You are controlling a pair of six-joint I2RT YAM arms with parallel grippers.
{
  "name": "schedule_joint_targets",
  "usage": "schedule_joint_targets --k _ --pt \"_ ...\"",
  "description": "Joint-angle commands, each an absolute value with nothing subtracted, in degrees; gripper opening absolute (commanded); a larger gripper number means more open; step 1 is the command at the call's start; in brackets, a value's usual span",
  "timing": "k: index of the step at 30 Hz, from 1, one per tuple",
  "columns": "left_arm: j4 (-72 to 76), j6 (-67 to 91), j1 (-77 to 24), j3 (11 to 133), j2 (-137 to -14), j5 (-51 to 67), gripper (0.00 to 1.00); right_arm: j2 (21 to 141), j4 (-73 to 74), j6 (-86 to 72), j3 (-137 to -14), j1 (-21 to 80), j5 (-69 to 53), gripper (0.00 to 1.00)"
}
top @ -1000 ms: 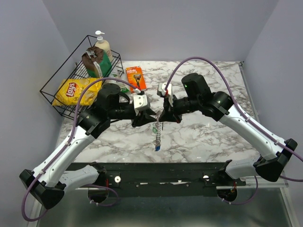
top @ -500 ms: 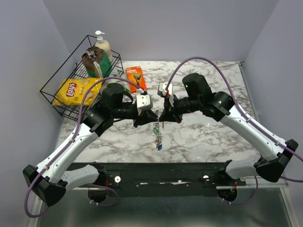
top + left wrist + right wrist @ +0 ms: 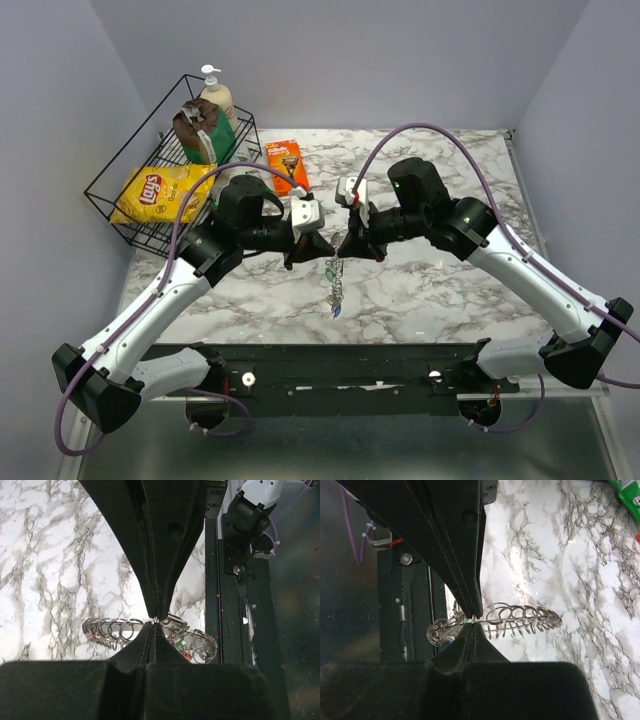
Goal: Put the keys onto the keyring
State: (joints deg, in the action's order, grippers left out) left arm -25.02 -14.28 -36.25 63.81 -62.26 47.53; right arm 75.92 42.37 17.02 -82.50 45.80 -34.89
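Observation:
The keyring (image 3: 334, 288), a grey wire coil, hangs in the air above the marble table between my two grippers. My left gripper (image 3: 319, 250) is shut on its wire, and so is my right gripper (image 3: 344, 248), tip to tip. The coil's loops show in the left wrist view (image 3: 109, 629) and in the right wrist view (image 3: 522, 616). Small keys hang on it: a green tag (image 3: 330, 270), a blue tag (image 3: 337, 312), and green and red tags (image 3: 186, 649) in the left wrist view. A bunch of small rings (image 3: 438, 630) hangs at the coil's end. The slim silver key cannot be told apart.
An orange razor pack (image 3: 287, 165) lies at the back of the table. A black wire basket (image 3: 120, 205) at the back left holds a yellow chips bag (image 3: 158, 190), a soap bottle (image 3: 217, 100) and a brown bag. The black frame (image 3: 340, 365) runs along the table's near edge.
My left arm has shifted a little to the right and toward the back. My left gripper has closed and my right gripper stays shut on the keyring, which still hangs between them.

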Motion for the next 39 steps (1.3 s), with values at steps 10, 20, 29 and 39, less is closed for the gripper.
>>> schedule_joint_targets --k 10,20,29,39 --pt "7.1 1.9 -36.6 47.1 -52.0 47.5 0.0 69.4 29.4 13.2 -77.1 46.1 -31.0 0.39" --pt "30.5 7.6 -36.6 36.5 -46.2 45.1 0.0 63.5 24.2 11.1 -72.7 45.3 -30.6 0.65" --pt "55.6 16.9 -36.7 26.5 -43.2 42.4 0.0 61.3 20.9 9.4 -70.2 43.5 -37.0 0.69" --pt "64.8 20.5 -36.7 24.6 -43.4 43.9 0.0 58.9 16.1 9.2 -67.2 42.4 -50.3 0.65"
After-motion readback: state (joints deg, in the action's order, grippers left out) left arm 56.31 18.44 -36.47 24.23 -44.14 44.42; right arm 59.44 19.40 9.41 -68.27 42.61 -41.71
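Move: Both hands already pinch a small wire loop on the keyring's upper edge, their tips almost meeting. The keyring's middle hangs about 6 cm below each hand and 1 cm ahead, some 1 cm right of the left hand and 1 cm left of the right. With the same sideways offsets, the green key hangs about 5 cm below and 1 cm back, the blue key roughly 11 cm below and 3 cm back. The right fingers open wide and let go of the loop as that hand rises about 6 cm and draws a little to its right, its tips swinging up some 20 degrees towards level, then eases back towards the base. The left hand keeps its pinch on the loop and, after a slight dip, carries the keyring up and back about 5 cm each and a little left, away from the right hand, while its wrist tilts the fingertips up by some 40 degrees, from pointing slightly down to pointing above level. ##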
